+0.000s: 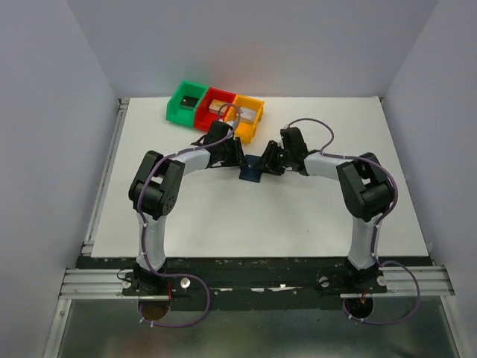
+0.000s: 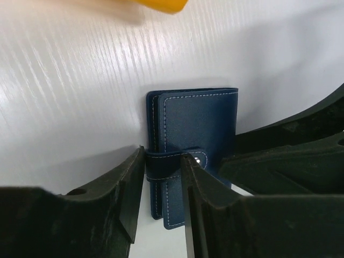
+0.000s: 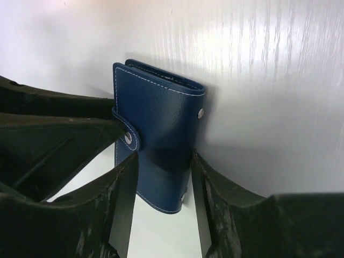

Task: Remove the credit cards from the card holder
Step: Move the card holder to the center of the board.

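The card holder [image 1: 252,173] is a navy blue wallet with white stitching, lying closed on the white table between both arms. Its strap [image 2: 164,161] is snapped over the cover. My left gripper [image 2: 161,164] has its fingers either side of the strap at the opening edge, touching it. From the opposite side my right gripper [image 3: 161,166] has one finger over the card holder's cover and the other at its spine edge. In the top view the left gripper [image 1: 237,158] and right gripper [image 1: 270,160] meet over it. The credit cards are hidden inside.
Three small bins stand in a row at the back of the table [image 1: 223,224]: green [image 1: 186,103], red [image 1: 216,108] and orange [image 1: 248,115], the last just behind my left gripper. Grey walls enclose the table on three sides.
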`<act>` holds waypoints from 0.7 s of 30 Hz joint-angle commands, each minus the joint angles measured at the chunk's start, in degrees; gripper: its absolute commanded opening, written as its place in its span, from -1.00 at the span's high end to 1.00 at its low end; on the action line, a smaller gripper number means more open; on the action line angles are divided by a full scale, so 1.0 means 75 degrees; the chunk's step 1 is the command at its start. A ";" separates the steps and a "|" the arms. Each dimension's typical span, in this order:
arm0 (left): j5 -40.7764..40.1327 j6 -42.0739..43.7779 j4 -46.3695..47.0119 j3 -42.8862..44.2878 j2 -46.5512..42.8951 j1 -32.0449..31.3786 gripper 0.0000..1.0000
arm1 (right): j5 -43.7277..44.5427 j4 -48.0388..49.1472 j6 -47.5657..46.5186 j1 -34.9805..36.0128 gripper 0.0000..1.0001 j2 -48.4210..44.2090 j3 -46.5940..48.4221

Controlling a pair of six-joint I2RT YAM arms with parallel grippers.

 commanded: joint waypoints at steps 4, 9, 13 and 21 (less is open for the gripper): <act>0.0381 -0.0603 0.0844 -0.1655 -0.0875 -0.0592 0.20 | -0.0139 0.0356 -0.0310 0.0098 -0.03 -0.0932 -0.1720; 0.0147 -0.0697 0.1138 -0.2523 -0.1472 -0.1073 0.21 | -0.0139 0.0439 -0.0440 0.0145 -0.02 -0.1752 -0.2798; -0.0040 -0.0814 0.1442 -0.3483 -0.2187 -0.1389 0.21 | -0.0034 0.0427 -0.0510 0.0262 -0.02 -0.2619 -0.3771; -0.0590 -0.1037 0.1304 -0.4471 -0.3406 -0.1718 0.07 | 0.0504 -0.0121 -0.0650 0.0321 -0.07 -0.4201 -0.4746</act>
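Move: The card holder lies flat just below both my hands: its middle is about 4 cm to the right of my left hand and 2 cm nearer me, and roughly 4 cm to the left of my right hand, a touch nearer me. The orange bin's middle is some 17 cm straight ahead of my left hand; the red bin stands about 20 cm ahead of that hand and 12 cm to its left. Keeping my half-open fingertips down on the card holder, left hand at the strap side and right hand at the opposite edge, I drag it level across the table, back towards me and away from the bins. My left hand travels about 16 cm, bearing only slightly right; my right hand comes back some 14 cm and slides about 5 cm outward, to the right. ##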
